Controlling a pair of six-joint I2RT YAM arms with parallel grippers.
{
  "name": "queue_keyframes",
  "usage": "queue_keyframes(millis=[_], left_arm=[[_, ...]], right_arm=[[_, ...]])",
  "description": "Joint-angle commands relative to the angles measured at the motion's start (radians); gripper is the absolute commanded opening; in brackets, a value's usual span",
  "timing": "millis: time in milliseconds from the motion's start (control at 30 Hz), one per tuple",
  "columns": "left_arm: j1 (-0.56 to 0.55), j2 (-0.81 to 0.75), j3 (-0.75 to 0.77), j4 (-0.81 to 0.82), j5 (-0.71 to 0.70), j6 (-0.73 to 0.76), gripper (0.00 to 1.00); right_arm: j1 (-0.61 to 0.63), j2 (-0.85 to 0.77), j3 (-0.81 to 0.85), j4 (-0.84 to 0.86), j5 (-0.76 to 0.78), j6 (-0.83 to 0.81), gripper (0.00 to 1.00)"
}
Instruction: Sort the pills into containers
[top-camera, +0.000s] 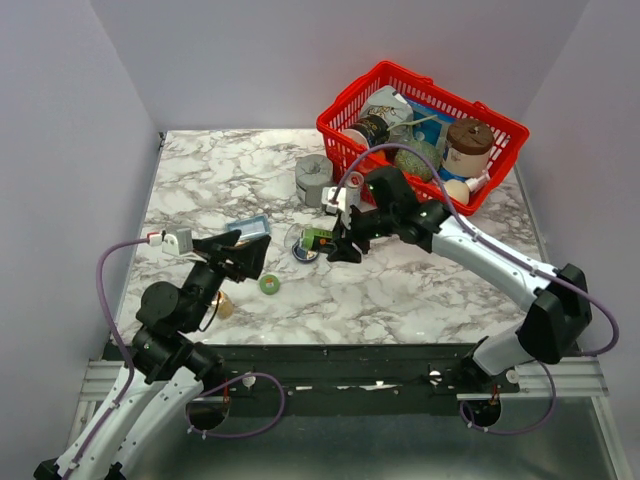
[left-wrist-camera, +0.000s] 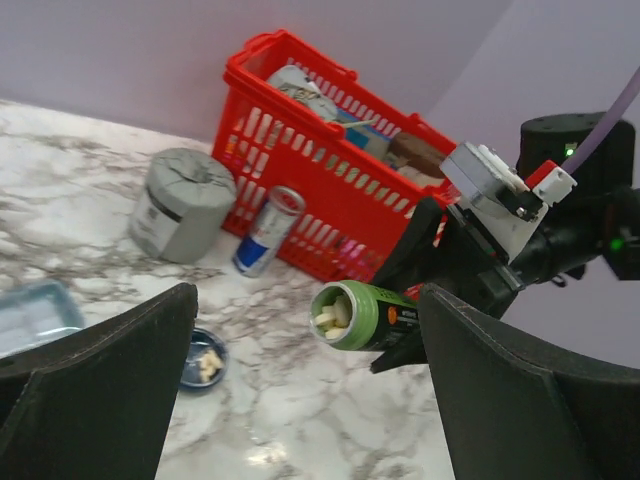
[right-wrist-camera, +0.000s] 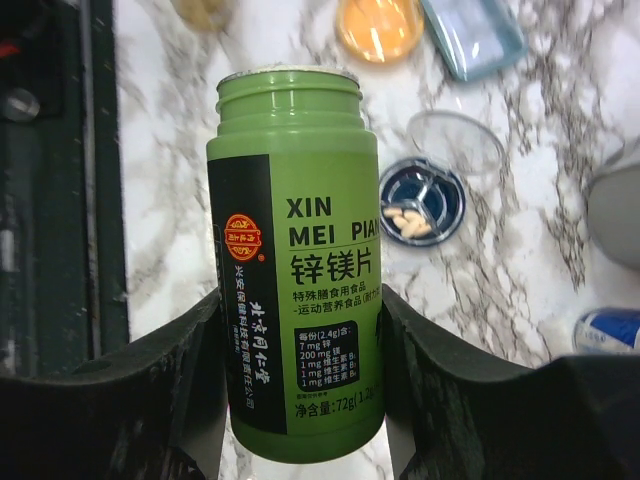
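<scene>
My right gripper (right-wrist-camera: 300, 305) is shut on an uncapped green pill bottle (right-wrist-camera: 295, 260), held tilted on its side above the table. Pale pills (left-wrist-camera: 334, 316) show in the bottle's mouth (left-wrist-camera: 340, 315). The dark blue container (right-wrist-camera: 421, 202) sits on the marble below and beside the mouth, with a few pale pills (right-wrist-camera: 408, 222) in it. In the right wrist view the orange container (right-wrist-camera: 379, 28) lies farther off; the left arm hides it from the top camera. My left gripper (top-camera: 240, 255) stands wide open and empty, left of the bottle (top-camera: 318, 238).
A red plastic basket (top-camera: 495, 150) of goods stands at the back right. In front of it are a grey round block (top-camera: 314, 180) and an upright can (left-wrist-camera: 270, 230). Also on the marble are a pale blue tray (top-camera: 248, 227), a green cap (top-camera: 269, 284) and a clear lid (right-wrist-camera: 455, 140).
</scene>
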Motion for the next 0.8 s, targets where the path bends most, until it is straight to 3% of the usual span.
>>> queue_keyframes(millis=[0, 300, 533, 767], left_arm=[[0.007, 0.046, 0.052, 0.114, 0.086, -0.35, 0.99], [0.006, 0.255, 0.171, 0.19, 0.255, -0.677, 0.99], [0.006, 0.336, 0.244, 0.067, 0.295, -0.702, 0.99], [-0.004, 0.376, 0.242, 0.092, 0.386, -0.701, 0.99]], right_arm=[[-0.014, -0.092, -0.016, 0.14, -0.226, 0.08, 0.11], [-0.031, -0.153, -0.015, 0.28, -0.47, 0.269, 0.11], [-0.032, -0.173, -0.018, 0.33, -0.51, 0.327, 0.11], [-0.032, -0.149, -0.022, 0.36, -0.487, 0.356, 0.11]])
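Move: Some 5 cm ahead, 13 cm to the right and 14 cm below the open left hand is the green bottle, already held by the right hand. From the left hand, the green cap lies about 5 cm ahead and 1 cm right, the blue dish about 11 cm ahead and 10 cm right, both some 31 cm down. From the right hand, the left gripper is roughly 16 cm left, 4 cm back and 12 cm up. Lifting the green bottle about 12 cm away from the blue dish while drawing back some 6 cm, the right hand keeps its grip and tilts the mouth up towards level, facing the left gripper. The left hand, fingers still wide open, reaches about 8 cm right and climbs some 7 cm before easing down slightly, rolling left side down, dipping its fingertips and turning clockwise towards the bottle. ##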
